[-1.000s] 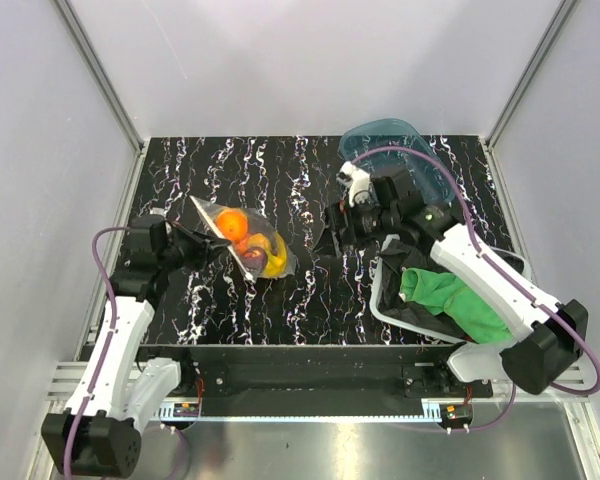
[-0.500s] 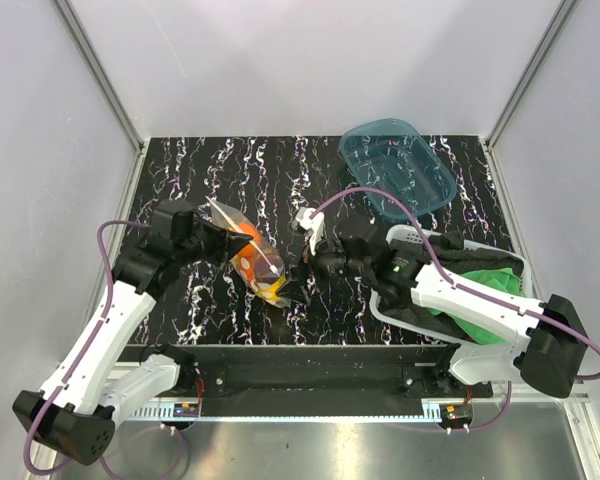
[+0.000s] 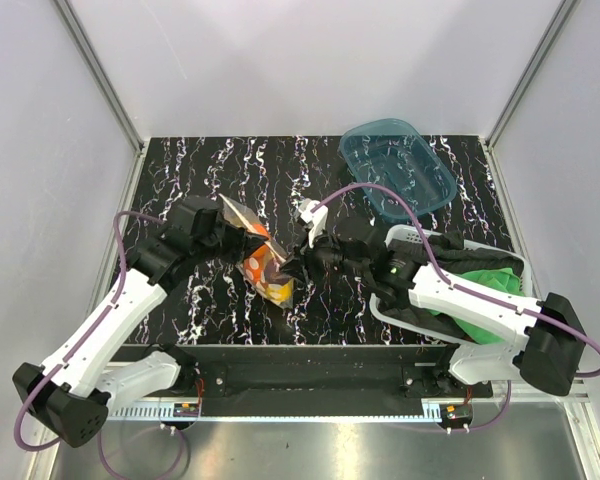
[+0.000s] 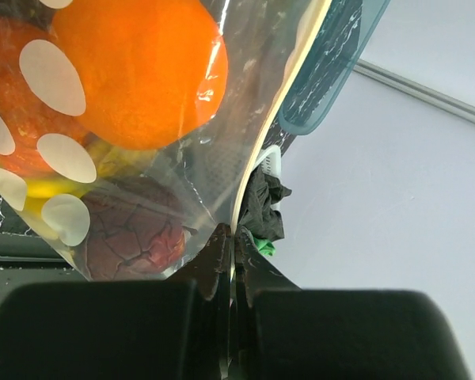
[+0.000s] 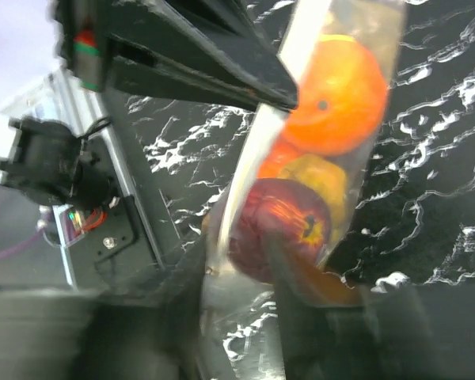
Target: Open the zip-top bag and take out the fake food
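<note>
The zip-top bag [image 3: 263, 262] hangs tilted above the black marbled table, clear with pale oval dots. The fake food [image 3: 256, 268] sits inside it: an orange fruit [image 4: 134, 71], a dark red fruit [image 4: 134, 237] and something yellow. My left gripper [image 3: 238, 228] is shut on the bag's upper edge, its jaws [image 4: 233, 236] pinching the seal strip. My right gripper [image 3: 290, 268] is at the right end of the bag's seal strip. In the right wrist view its blurred jaws [image 5: 236, 241] stand apart on either side of the bag [image 5: 257, 170], beside the red fruit [image 5: 281, 226].
A translucent blue tub [image 3: 395, 165] stands at the back right, also seen as a blue edge [image 4: 332, 79]. A white basket [image 3: 380, 305] at the right front holds a green cloth [image 3: 475, 300] and a black cloth. The right arm stretches across the basket.
The left arm has raised the bag and carried it right, tilting it. The right arm swung from beside the blue tub to the right end of the bag's seal strip, and its jaws narrowed around it.
</note>
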### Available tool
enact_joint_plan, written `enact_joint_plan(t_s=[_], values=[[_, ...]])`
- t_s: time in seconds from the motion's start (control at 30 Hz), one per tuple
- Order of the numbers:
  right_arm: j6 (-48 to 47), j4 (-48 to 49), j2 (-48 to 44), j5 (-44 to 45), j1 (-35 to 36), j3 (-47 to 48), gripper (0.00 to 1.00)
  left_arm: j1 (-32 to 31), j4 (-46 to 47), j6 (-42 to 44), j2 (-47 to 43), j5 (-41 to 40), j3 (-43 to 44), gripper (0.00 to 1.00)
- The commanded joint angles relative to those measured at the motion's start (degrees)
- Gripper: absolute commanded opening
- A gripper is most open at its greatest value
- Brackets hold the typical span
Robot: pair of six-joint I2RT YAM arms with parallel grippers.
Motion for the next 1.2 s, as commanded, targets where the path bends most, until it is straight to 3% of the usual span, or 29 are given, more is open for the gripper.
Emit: enact_joint_plan(t_s=[0.0, 0.03, 0.13, 0.17, 0.2, 0.3, 0.33, 0.57, 0.77, 0.87, 1.03, 1.17], values=[[-0.5, 0.0, 0.0, 4.9, 0.5, 2.7, 0.23, -0.7, 4.2, 3.8, -0.5, -2.7, 3.3, 0.00], [-0.9, -0.6, -0.2, 5.1, 0.4, 2.6, 0.10, -0.7, 4.4, 5.1, -0.9, -2.8, 3.0, 0.00], [-2.2, -3.1, -1.0, 4.0, -0.3, 2.4, 0.00, -0.7, 6.2, 11.5, -3.7, -3.5, 0.4, 0.07], [-2.6, -3.6, -1.2, 3.8, -1.2, 2.4, 0.00, -0.7, 7.4, 14.6, -4.3, -3.4, 0.1, 0.15], [-2.9, -4.0, -1.6, 2.9, -1.8, 2.4, 0.00, -0.7, 7.1, 22.0, -4.8, -3.2, 0.3, 0.34], [-3.1, -5.6, -2.3, -2.8, -6.2, 2.7, 0.00, -0.7, 6.9, 37.3, -5.3, -0.5, 1.7, 0.63], [-3.6, -6.6, -2.3, -7.5, -7.6, 3.0, 0.00, -0.7, 7.1, 40.7, -5.0, 0.6, 2.3, 0.68], [-12.0, -18.4, 1.6, -21.0, -12.9, 10.5, 0.00, -1.2, 7.1, 71.6, 2.3, 16.0, 13.1, 0.67], [-13.1, -23.7, 4.7, -29.3, -15.1, 14.5, 0.00, -1.9, 6.6, 97.1, 4.2, 21.2, 17.6, 0.69], [-12.6, -24.3, 5.1, -31.6, -15.3, 14.8, 0.00, -1.8, 5.2, 103.6, 5.6, 26.5, 17.0, 0.71], [-11.8, -24.7, 5.5, -32.4, -16.1, 15.3, 0.00, -1.8, -3.5, 106.5, 13.9, 39.2, 19.7, 0.70], [-11.0, -24.6, 6.3, -33.3, -16.7, 16.1, 0.00, -2.0, -3.4, 106.3, 15.1, 42.0, 17.2, 0.70]])
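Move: My left hand still holds the upper edge of the zip-top bag. The stretch it goes for next, by the near corner, lies about 5 cm back, 4 cm right and 2 cm lower. My right hand has that corner between half-open fingers, practically at its hand point. From my left hand, the big orange hangs some 6 cm below, 1 cm back and 2 cm left; the red apple hangs about 7 cm below, 5 cm back and 1 cm right. I shut my right fingers to pinch the zip edge, then draw it about 5 cm to the right, turning some 15 degrees counter-clockwise at the end. As the pinch closes, my left hand lets go, opens wide and lifts roughly 8 cm while rolling about 100 degrees. Then it drops 5 cm and shifts right, ending open above the edge beside my right fingers, pointing right and down. ##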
